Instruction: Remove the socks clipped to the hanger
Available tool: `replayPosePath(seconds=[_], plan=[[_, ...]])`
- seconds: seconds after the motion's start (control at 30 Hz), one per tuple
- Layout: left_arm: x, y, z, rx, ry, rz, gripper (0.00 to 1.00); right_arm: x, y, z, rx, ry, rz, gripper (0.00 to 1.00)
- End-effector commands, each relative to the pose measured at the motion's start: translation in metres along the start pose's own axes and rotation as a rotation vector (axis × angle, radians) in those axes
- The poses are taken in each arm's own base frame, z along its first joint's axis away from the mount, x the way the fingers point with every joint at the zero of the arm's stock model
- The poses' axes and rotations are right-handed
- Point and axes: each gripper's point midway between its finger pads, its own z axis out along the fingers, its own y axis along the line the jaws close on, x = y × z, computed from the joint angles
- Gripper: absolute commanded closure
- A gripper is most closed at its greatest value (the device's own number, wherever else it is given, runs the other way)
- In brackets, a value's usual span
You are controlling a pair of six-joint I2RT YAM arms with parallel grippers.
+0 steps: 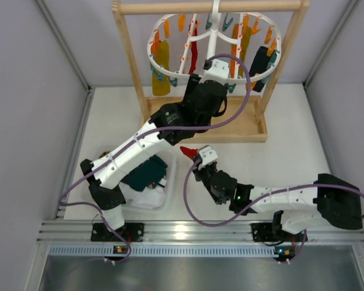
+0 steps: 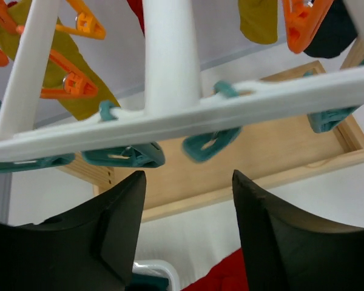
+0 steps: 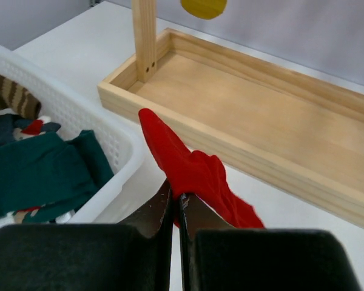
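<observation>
The white hanger hangs from the wooden rack's top bar, with mustard socks, a red sock and a dark sock clipped to it. My left gripper is raised right under the ring's front rim. In the left wrist view that gripper is open and empty, just below the hanger's bar and its teal clips. My right gripper is shut on a loose red sock, held low over the table beside the basket; the same red sock shows in the top view.
A white basket at the near left holds teal and patterned socks; its rim lies just left of the right gripper. The wooden rack's base tray sits beneath the hanger, its front wall close ahead of the red sock.
</observation>
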Motion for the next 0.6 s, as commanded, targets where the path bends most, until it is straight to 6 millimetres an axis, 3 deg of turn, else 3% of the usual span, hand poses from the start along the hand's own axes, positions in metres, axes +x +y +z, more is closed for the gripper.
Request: replayPosePath(seconds=[0.0,0.2,0.27,0.3,0.33,0.4,0.43,0.5,0.57], plan=[[-0.013,0.017,-0.027,0.053,-0.03,-0.073,0.35,-0.016,0.013,-0.018,-0.122,-0.038,0.114,1.0],[0.018,0.05,-0.053,0.029,0.002,-0.138,0.15,-0.023,0.005,-0.026,-0.179,-0.019,0.132,1.0],[0.038,0.07,-0.063,-0.016,0.017,-0.147,0.09,-0.036,0.009,-0.027,-0.223,-0.029,0.138,1.0],[0.059,0.074,-0.063,-0.04,0.044,-0.137,0.04,-0.035,0.007,-0.026,-0.228,-0.016,0.121,1.0],[0.059,0.094,-0.075,-0.072,0.02,-0.167,0.02,-0.039,0.007,-0.025,-0.239,-0.019,0.112,1.0],[0.075,0.111,-0.084,-0.099,0.023,-0.178,0.01,-0.055,0.015,-0.025,-0.3,-0.039,0.11,1.0],[0.097,0.116,-0.084,-0.12,0.049,-0.161,0.01,-0.058,0.018,-0.025,-0.321,-0.035,0.098,1.0],[0.109,0.144,-0.102,-0.148,0.026,-0.207,0.01,-0.074,0.029,-0.023,-0.396,-0.056,0.098,1.0],[0.138,0.165,-0.114,-0.186,0.031,-0.221,0.01,-0.091,0.04,-0.022,-0.456,-0.074,0.089,1.0]])
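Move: My left hand hovers half open just off the hanger's near rim, the emptied teal clip about 3 cm ahead, 1 cm right and 2 cm higher; the yellow sock hangs some 11 cm left, 6 ahead and roughly level. The basket is about 12 cm back, 23 left and 35 below it. From my right hand, gripping the red sock, the basket lies about 23 cm left, 2 back and 16 down; the teal sock inside is some 19 left, 1 ahead and 15 down. I clear my left hand from the hanger, sweeping about 17 cm left while drawing back and sinking, its fingers spreading from half to fully open as it comes over towards the basket. My right hand keeps its shut grip on the red sock, eases back a little and rises about 4 cm, turning nearly 20 degrees counter-clockwise so the sock's free end swings towards the basket. ##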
